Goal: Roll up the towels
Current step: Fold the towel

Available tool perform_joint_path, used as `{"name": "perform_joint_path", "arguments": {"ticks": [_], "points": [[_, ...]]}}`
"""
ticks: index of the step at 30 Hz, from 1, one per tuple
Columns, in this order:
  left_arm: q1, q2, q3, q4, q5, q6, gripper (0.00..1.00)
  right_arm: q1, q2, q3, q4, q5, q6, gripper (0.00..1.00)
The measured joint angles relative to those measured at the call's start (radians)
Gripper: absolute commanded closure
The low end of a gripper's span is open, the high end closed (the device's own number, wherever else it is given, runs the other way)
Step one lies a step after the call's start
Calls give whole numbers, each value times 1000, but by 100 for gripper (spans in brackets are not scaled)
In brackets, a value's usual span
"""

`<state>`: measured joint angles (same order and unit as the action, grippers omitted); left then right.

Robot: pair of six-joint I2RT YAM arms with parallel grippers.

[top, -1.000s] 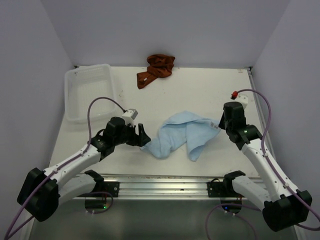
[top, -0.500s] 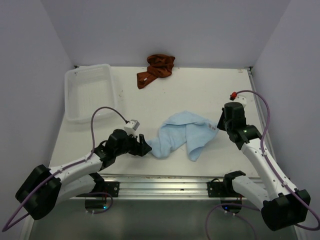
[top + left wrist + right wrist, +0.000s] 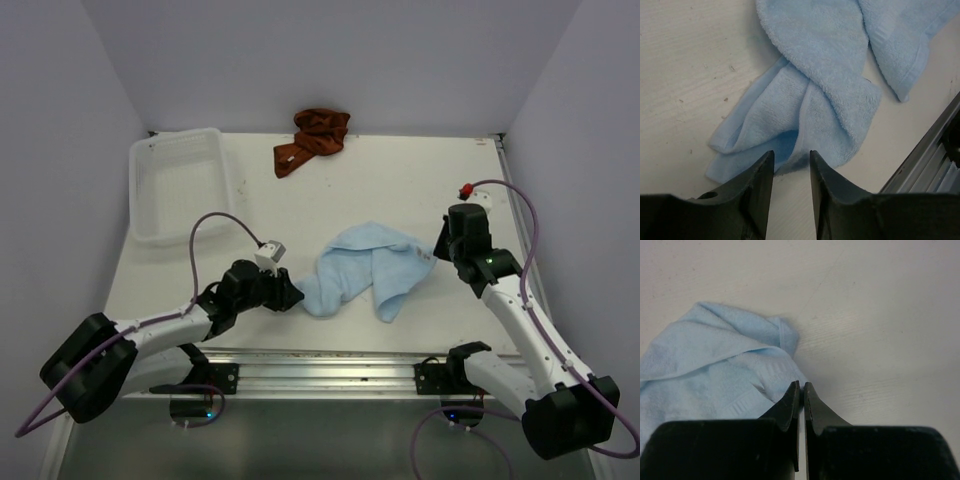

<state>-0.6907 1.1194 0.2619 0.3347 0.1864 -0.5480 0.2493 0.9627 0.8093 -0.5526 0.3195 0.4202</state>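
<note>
The light sky-blue towel (image 3: 365,265) lies crumpled in the middle of the table, also seen in the left wrist view (image 3: 825,75) and the right wrist view (image 3: 715,355). My left gripper (image 3: 290,292) sits low at its near-left end. Its jaws (image 3: 791,152) stand partly apart, with the towel's edge right at their tips and bare table between them. My right gripper (image 3: 440,250) is shut, its tips (image 3: 801,383) at the towel's right corner; I cannot tell if any cloth is pinched. The rust towel (image 3: 312,138) lies bunched at the back wall.
A white plastic mesh basket (image 3: 140,160) stands at the back left. A metal rail (image 3: 320,362) runs along the table's near edge, close to the left gripper, and shows in the left wrist view (image 3: 935,150). Walls close in the table on three sides.
My left arm has dropped lower and slid right to the blue towel's near-left end, and its jaws have narrowed. The right gripper has stayed shut at the right corner.
</note>
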Motion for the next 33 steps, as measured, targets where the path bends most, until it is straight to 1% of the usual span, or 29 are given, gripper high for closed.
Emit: {"name": "perform_joint_path", "arguments": {"ticks": [2, 3, 5, 6, 8, 11, 13, 16, 20, 21, 23, 29, 33], "points": [[-7, 13, -11, 11, 0, -10, 71, -2, 0, 0, 0, -1, 0, 100], [-11, 19, -16, 15, 0, -13, 83, -2, 0, 0, 0, -1, 0, 100], [-15, 26, -21, 16, -1, -19, 96, -2, 0, 0, 0, -4, 0, 100], [-17, 27, -22, 15, -5, -19, 100, -2, 0, 0, 0, -5, 0, 100], [-19, 24, -19, 10, -13, -14, 100, -3, 0, 0, 0, -9, 0, 100], [-19, 5, 21, -51, -52, -8, 100, -6, 2, 6, -2, -20, 3, 100], [-19, -21, 66, -99, -89, -3, 100, -8, 5, 19, -3, -24, 6, 100], [-19, -73, 172, -190, -178, 13, 100, -8, 13, 54, -9, -26, 7, 100], [-19, -139, 325, -311, -320, 21, 100, -8, 24, 136, -31, -27, 7, 100], [-19, -166, 385, -369, -378, 26, 100, -8, 32, 183, -41, -25, 6, 100], [-19, -197, 442, -423, -441, 35, 100, -8, 39, 241, -63, -16, 2, 100], [-19, -277, 564, -571, -591, 63, 100, -11, 52, 398, -91, 40, -23, 100], [-19, -267, 599, -610, -620, 82, 100, -15, 52, 410, -96, 66, -35, 100]]}}
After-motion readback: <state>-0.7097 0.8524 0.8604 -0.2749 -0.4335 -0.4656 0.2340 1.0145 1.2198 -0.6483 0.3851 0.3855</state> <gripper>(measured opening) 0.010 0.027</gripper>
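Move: At the left hand's fingertips, roughly 1 cm below them, lies the blue towel's bunched left corner; the towel's middle is about 8 cm ahead and 15 cm to the right. The towel's loose front corner lies some 22 cm to the right and 3 cm back. The right hand already holds the right corner between its fingers, with the left corner about 37 cm to its left, 8 cm back and 12 cm lower. Dipping about 1 cm, the left hand shuts its half-open fingers on the towel's left corner, then lifts it some 22 cm, drawing it forward and then left, while the wrist tips up and turns roughly 30 degrees counter-clockwise. The right hand keeps its pinch and follows, rising about 15 cm and slightly forward as its fingers tilt up. ##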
